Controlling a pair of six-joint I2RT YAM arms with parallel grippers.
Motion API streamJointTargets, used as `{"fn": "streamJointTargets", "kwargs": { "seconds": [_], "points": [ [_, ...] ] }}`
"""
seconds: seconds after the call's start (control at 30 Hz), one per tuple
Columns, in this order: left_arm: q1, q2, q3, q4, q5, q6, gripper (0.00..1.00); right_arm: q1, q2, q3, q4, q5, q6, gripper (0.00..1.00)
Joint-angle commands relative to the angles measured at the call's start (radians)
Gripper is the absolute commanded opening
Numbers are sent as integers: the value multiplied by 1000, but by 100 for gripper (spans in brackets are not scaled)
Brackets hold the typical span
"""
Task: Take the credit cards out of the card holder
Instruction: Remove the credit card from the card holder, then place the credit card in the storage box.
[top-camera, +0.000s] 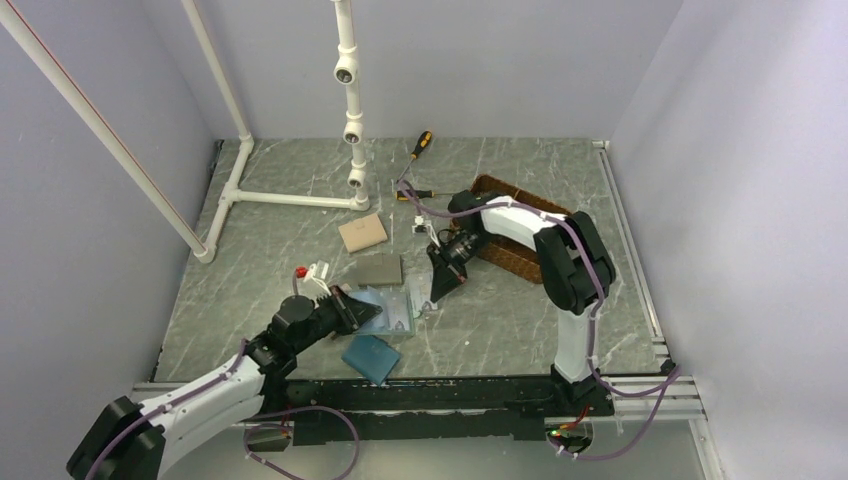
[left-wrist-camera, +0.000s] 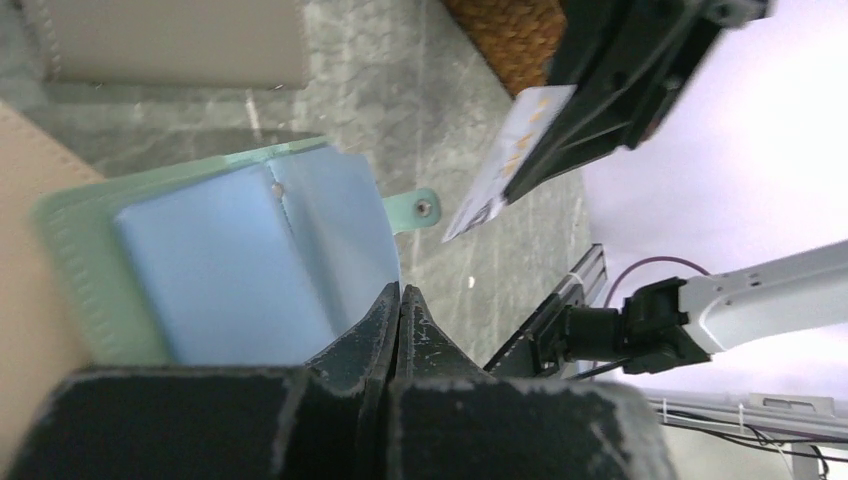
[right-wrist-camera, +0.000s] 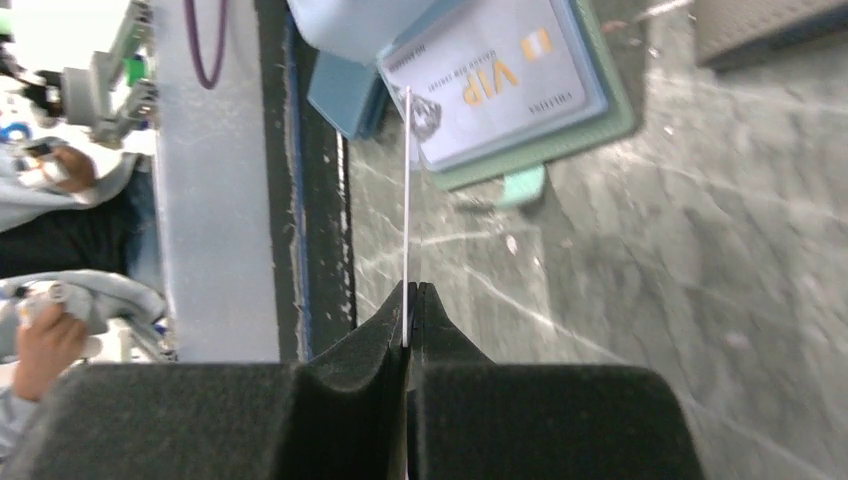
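The card holder (top-camera: 392, 312) lies open near the table's front, sage-green outside (left-wrist-camera: 75, 240) and pale blue inside. My left gripper (top-camera: 372, 313) is shut, its tips (left-wrist-camera: 400, 292) at the near edge of a blue pocket flap; the flap's edge is pinched between the fingers. My right gripper (top-camera: 437, 296) hangs just right of the holder, shut on a pale whitish credit card (left-wrist-camera: 510, 150) seen edge-on (right-wrist-camera: 406, 200) in the right wrist view. A second pale card marked VIP (right-wrist-camera: 500, 80) sits in the holder's pocket. The snap tab (right-wrist-camera: 522, 186) points toward the right gripper (right-wrist-camera: 410, 290).
A woven basket (top-camera: 512, 262) stands behind the right arm. A tan wallet (top-camera: 362, 232) and a grey-brown wallet (top-camera: 376, 268) lie behind the holder, a dark blue wallet (top-camera: 371, 357) in front. A screwdriver (top-camera: 422, 145) and a white pipe frame (top-camera: 350, 100) are at the back.
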Motion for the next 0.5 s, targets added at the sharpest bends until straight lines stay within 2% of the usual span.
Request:
{"fn": "streamJointTargets", "kwargs": {
  "seconds": [0.0, 0.27, 0.47],
  "points": [
    [5, 71, -6, 70, -15, -7, 0, -43, -149, 10, -36, 117, -105, 0],
    [5, 398, 88, 252, 95, 17, 0, -185, -269, 11, -51, 118, -126, 0],
    [4, 734, 230, 486, 269, 11, 0, -279, -341, -6, 1, 125, -73, 0]
  ]
}}
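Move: The right hand already holds a card clear of the green card holder; the basket's middle lies about 15 cm ahead, 16 cm right and 5 cm below it, and a screwdriver about 23 cm ahead, 1 cm left. The left hand pinches the holder's raised page; the green holder's middle is some 3 cm right, 1 cm ahead and 8 cm below, a grey holder 10 cm ahead in line, a blue one 8 cm back, 1 cm left. Right hand carries its card 11 cm right, forward, up, towards the basket; left lowers its pinched page, then goes rightward. ##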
